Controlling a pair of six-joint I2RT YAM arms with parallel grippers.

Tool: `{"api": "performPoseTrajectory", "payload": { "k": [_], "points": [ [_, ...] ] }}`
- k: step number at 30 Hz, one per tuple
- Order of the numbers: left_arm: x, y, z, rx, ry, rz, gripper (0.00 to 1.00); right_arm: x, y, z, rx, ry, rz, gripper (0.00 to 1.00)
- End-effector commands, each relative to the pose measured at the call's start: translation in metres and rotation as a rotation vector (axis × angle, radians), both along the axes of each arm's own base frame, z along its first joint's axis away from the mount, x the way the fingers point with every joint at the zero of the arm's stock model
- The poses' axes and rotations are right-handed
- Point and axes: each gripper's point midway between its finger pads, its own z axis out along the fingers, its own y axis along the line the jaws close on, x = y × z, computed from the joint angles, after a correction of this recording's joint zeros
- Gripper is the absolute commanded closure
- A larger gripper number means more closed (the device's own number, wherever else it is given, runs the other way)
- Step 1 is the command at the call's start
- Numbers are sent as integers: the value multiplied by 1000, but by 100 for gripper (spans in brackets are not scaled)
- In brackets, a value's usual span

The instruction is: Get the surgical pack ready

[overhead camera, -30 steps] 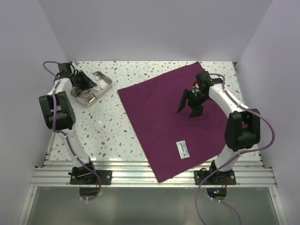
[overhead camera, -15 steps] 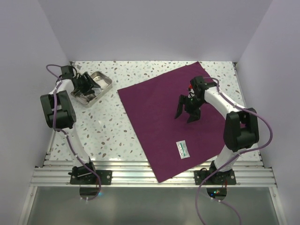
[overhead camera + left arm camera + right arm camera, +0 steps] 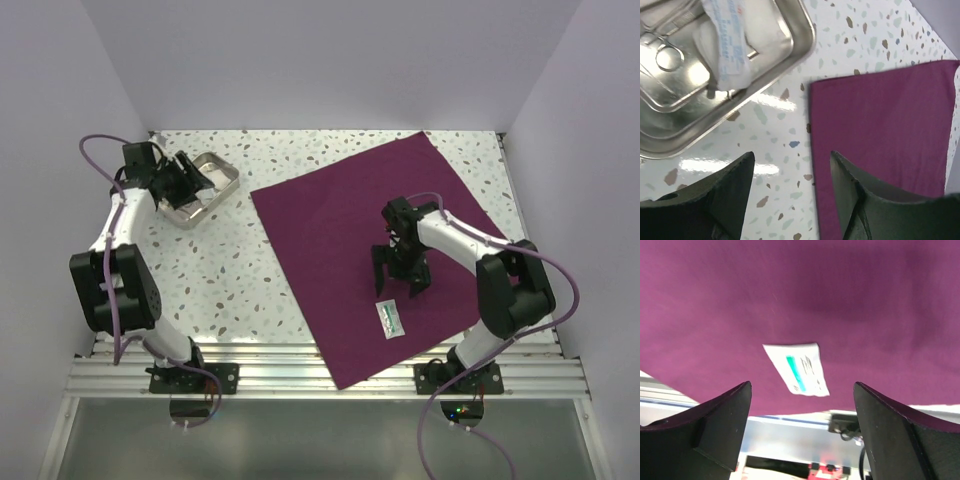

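Observation:
The surgical pack is a wide purple-maroon cloth spread flat on the right half of the table, also seen in the left wrist view and the right wrist view. A small white packet with a green stripe lies on its near part. My right gripper hovers open just behind the packet, holding nothing. My left gripper is open and empty beside the metal tray, above the bare table.
The metal tray at the back left holds a white wrapped packet and metal instruments. An aluminium rail runs along the near table edge. White walls enclose the left, back and right.
The left gripper opened and drew back from the tray. The right gripper came toward the near edge, down to the white packet, and opened a little wider.

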Motion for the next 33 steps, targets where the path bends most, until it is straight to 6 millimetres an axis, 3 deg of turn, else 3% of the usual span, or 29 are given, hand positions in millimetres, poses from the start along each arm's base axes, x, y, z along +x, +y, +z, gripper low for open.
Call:
{"api": "performPoseTrajectory", "payload": {
  "k": [1,4,10,16,21,29,33],
  "points": [
    [-23,-51,11,-3,-12,-81,34,-18,-9,6,-52,-26,14,14],
    [-44,-88,10,-25,-8,-147,34,-30,-10,-1,-71,-16,23,17],
    [-79,-119,6,-38,12,-210,34,-44,2,-15,-90,-19,60,20],
    [-101,-122,6,-39,23,-233,34,-49,10,-28,-108,-16,85,20],
    [-115,-125,-1,-51,42,-245,34,-47,8,-38,-145,-22,93,28],
    [-119,-132,0,-65,29,-274,34,-49,9,-48,-160,-7,104,34],
    [-120,-137,0,-73,26,-289,34,-50,9,-49,-160,-7,101,44]
  ]
}}
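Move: The white instrument packet lies on the purple cloth about 8 cm back towards the base from the open right hand, 1 cm to its left and some 5 cm below. The cloth's near edge passes roughly 17 cm back of this hand, straight behind it; the cloth's near corner is around 24 cm back and 14 cm left. From the left hand the packet is some 33 cm back, 47 cm right and 15 cm lower. Back towards the base about 5 cm, then down some 4 cm, the right hand comes over the packet's far half, fingers pointing down and closing part-way until the tips stand at its two long edges. Meanwhile the left hand, empty and open, swings right and back away from the tray, about 13 cm right and 12 cm back, turning roughly 15 degrees clockwise. ##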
